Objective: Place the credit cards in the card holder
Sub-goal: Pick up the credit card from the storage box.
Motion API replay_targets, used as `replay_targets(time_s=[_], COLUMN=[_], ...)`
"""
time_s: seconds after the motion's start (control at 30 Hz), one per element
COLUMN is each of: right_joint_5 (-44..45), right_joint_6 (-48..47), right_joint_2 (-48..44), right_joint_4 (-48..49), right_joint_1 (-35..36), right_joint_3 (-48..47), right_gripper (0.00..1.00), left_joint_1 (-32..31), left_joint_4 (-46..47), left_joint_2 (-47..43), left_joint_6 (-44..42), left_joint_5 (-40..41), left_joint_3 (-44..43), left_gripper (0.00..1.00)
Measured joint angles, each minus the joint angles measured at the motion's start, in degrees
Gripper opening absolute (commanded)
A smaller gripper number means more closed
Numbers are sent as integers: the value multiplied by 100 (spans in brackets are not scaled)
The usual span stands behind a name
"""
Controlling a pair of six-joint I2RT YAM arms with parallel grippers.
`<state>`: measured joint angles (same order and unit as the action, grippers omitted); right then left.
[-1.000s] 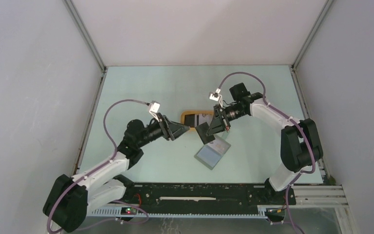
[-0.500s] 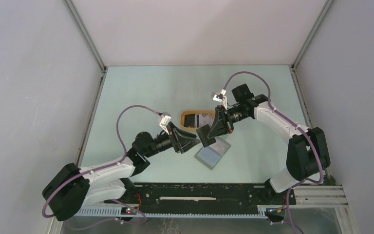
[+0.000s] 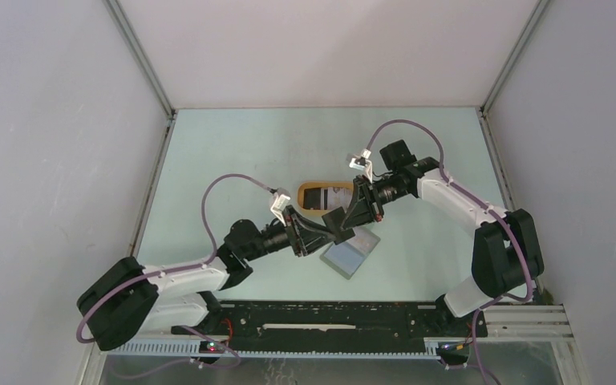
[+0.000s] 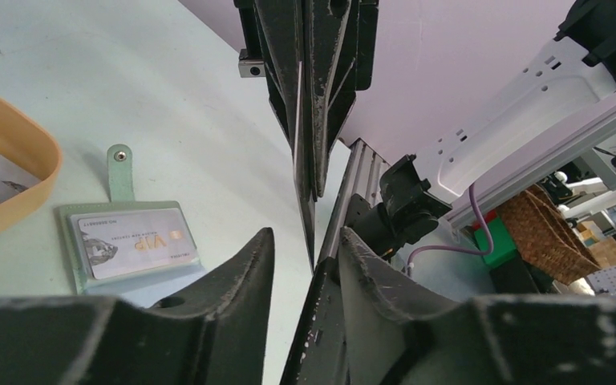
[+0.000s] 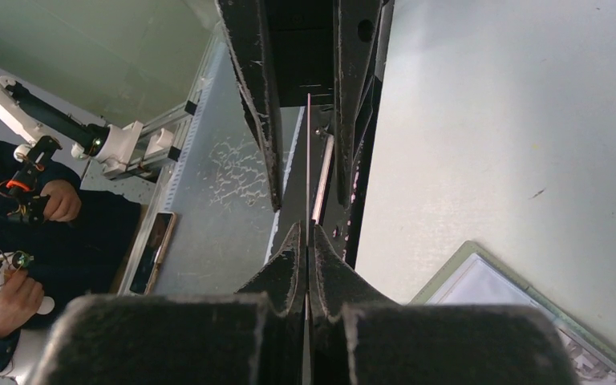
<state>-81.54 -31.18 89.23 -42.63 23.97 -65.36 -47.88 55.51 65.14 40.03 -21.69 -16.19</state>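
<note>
My right gripper [image 3: 351, 218] is shut on a black credit card [image 3: 335, 220], held on edge above the table. In the right wrist view the card [image 5: 308, 144] runs as a thin line out of the closed right gripper [image 5: 306, 228]. My left gripper [image 4: 305, 237] is open, one finger on each side of the card's free end [image 4: 298, 152], with a gap on both sides. The grey-green card holder [image 3: 351, 253] lies open on the table just below both grippers. A whitish VIP card [image 4: 132, 241] sits in the card holder [image 4: 88, 281], whose snap tab [image 4: 118, 168] points away.
An orange oval tray [image 3: 305, 195] with more cards in it sits just behind the grippers; its rim [image 4: 24, 152] shows in the left wrist view. The black rail [image 3: 329, 317] runs along the table's near edge. The enclosure walls stand on three sides.
My left arm has swung right and toward the near edge, to the card held by the right gripper, and its jaws have narrowed around it. The right gripper shifted slightly.
</note>
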Motion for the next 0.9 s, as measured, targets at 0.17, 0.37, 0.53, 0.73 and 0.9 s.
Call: replay_targets(time_s=[0.17, 0.37, 0.53, 0.73, 0.9], right_joint_5=[0, 42, 116, 214, 190], right_joint_6=[0, -2, 24, 271, 461], right_joint_2=[0, 0, 0, 0, -31], right_joint_4=[7, 7, 2, 107, 199], right_joint_1=[63, 101, 96, 22, -212], right_joint_3=[2, 2, 17, 22, 22], right_gripper=[0, 2, 43, 59, 59], left_joint_1=[-2, -17, -13, -22, -22], left_joint_4=[61, 111, 203, 236, 240], left_joint_2=[151, 426, 566, 660, 807], left_joint_6=[24, 118, 160, 160, 184], left_joint_5=[-79, -295, -404, -466, -560], left_joint_3=[-26, -238, -258, -258, -258], left_gripper=[18, 0, 0, 0, 0])
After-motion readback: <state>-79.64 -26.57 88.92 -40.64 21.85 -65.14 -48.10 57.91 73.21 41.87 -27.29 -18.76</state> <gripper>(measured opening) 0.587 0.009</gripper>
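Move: The dark credit card, held flat-ish in the right hand's shut fingers, has its middle about 3 cm to the right of the left hand point and 1 cm ahead, level with it. From the right hand the card lies 3 cm left and 1 cm back. Counted from the left hand, the open card holder is 7 cm right, level fore-and-aft and some 17 cm below; the storage box is 14 cm ahead, 1 cm right, 17 cm below. Rightward by about 2 cm, the left hand brings its half-open fingers farther over the credit card and shuts them, pinching its left edge, then sinks some 2 cm in all. The right hand first holds nearly still, keeping its grip; once the left has closed, it opens wide and starts easing forward with a little rightward drift, about 1.5 cm, its fingers still either side of the card. ##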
